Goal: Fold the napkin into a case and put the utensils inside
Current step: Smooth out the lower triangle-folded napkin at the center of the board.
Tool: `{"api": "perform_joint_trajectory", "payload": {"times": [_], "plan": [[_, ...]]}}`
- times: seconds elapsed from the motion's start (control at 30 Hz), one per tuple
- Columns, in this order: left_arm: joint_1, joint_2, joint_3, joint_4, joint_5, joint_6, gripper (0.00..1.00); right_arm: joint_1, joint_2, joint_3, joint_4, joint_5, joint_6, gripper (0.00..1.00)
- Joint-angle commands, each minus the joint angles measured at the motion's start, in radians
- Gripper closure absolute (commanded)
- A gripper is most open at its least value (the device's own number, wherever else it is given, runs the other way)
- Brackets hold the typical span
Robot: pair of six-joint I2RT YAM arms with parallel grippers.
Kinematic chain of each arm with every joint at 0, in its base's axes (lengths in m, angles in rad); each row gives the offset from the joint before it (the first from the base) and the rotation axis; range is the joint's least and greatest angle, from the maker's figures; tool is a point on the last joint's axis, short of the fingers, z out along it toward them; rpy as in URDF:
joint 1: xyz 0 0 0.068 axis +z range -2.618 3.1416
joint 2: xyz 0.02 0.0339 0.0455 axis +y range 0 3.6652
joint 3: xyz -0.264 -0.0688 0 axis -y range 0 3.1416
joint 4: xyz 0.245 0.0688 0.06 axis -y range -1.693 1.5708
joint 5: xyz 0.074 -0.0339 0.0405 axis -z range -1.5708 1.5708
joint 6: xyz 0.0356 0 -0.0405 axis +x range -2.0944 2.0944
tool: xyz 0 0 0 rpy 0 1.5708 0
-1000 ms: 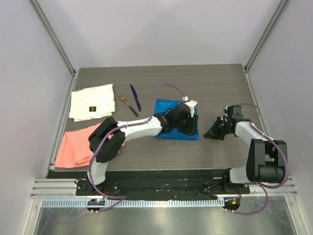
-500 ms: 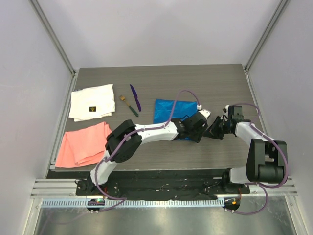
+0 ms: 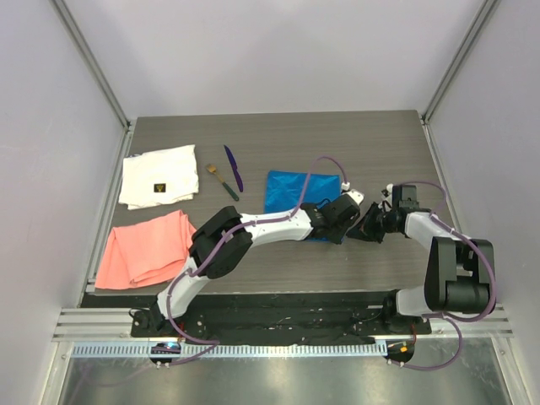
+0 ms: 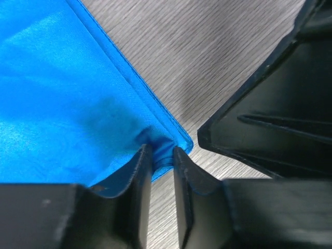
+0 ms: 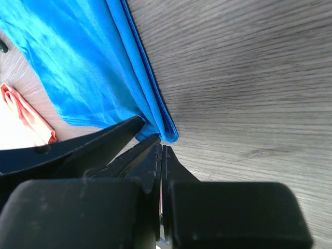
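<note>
The bright blue napkin (image 3: 295, 187) lies flat at mid-table, as a spread cloth rather than a case. My left gripper (image 3: 342, 229) is at its near right corner. In the left wrist view the left gripper (image 4: 162, 151) has its fingertips pinching that corner, and the napkin (image 4: 62, 93) puckers between them. My right gripper (image 3: 361, 229) is shut with nothing in it, its tip just beside the same corner of the napkin (image 5: 88, 62). The utensils lie left of the napkin: a purple piece (image 3: 234, 168) and a green-handled, tan-ended piece (image 3: 222, 181).
A white cloth with a dark label (image 3: 158, 175) lies at the left, with a salmon-pink cloth (image 3: 145, 246) in front of it. The two grippers sit almost touching each other. Frame posts stand at the table's back corners.
My left gripper moved down at the napkin's near right corner, and its jaws narrowed onto the cloth. The right gripper barely shifted.
</note>
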Motion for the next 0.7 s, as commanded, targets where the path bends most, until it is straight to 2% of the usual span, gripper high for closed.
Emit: {"api": "perform_joint_trajectory", "payload": {"times": [0.0, 0.1, 0.53, 0.67], "plan": [[-0.002, 0.001, 0.041, -0.017, 0.01, 0.013, 0.79, -0.004, 0.025, -0.004, 0.042, -0.04, -0.014, 0.99], [0.0, -0.01, 0.034, -0.011, 0.013, 0.014, 0.85, -0.002, 0.04, -0.007, 0.058, -0.052, -0.011, 0.99], [0.026, -0.042, 0.001, 0.009, 0.057, -0.021, 0.99, 0.022, 0.105, 0.001, 0.117, -0.071, 0.012, 0.99], [0.029, -0.051, -0.003, 0.012, 0.072, -0.03, 1.0, 0.038, 0.108, 0.001, 0.131, -0.061, 0.021, 0.99]]}}
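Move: The near right corner of the blue napkin lies almost under my left fingers, about 1 cm back, 1 cm right and 1 cm below. From my right hand, that corner is some 3 cm left, 1 cm ahead and 2 cm down. The napkin's middle is about 9 cm ahead of my left hand and 10 cm left. The green-handled utensil lies farther out, roughly 16 cm ahead and 33 cm left of that hand. I keep my left hand in place low over the blue napkin's corner and close its part-open fingers almost fully, pinching the bit of cloth between them. Meanwhile I sink my right hand about 1.5 cm and bring it about 1 cm left, fingers still shut, until its tips come down at the same corner beside the left fingers. ##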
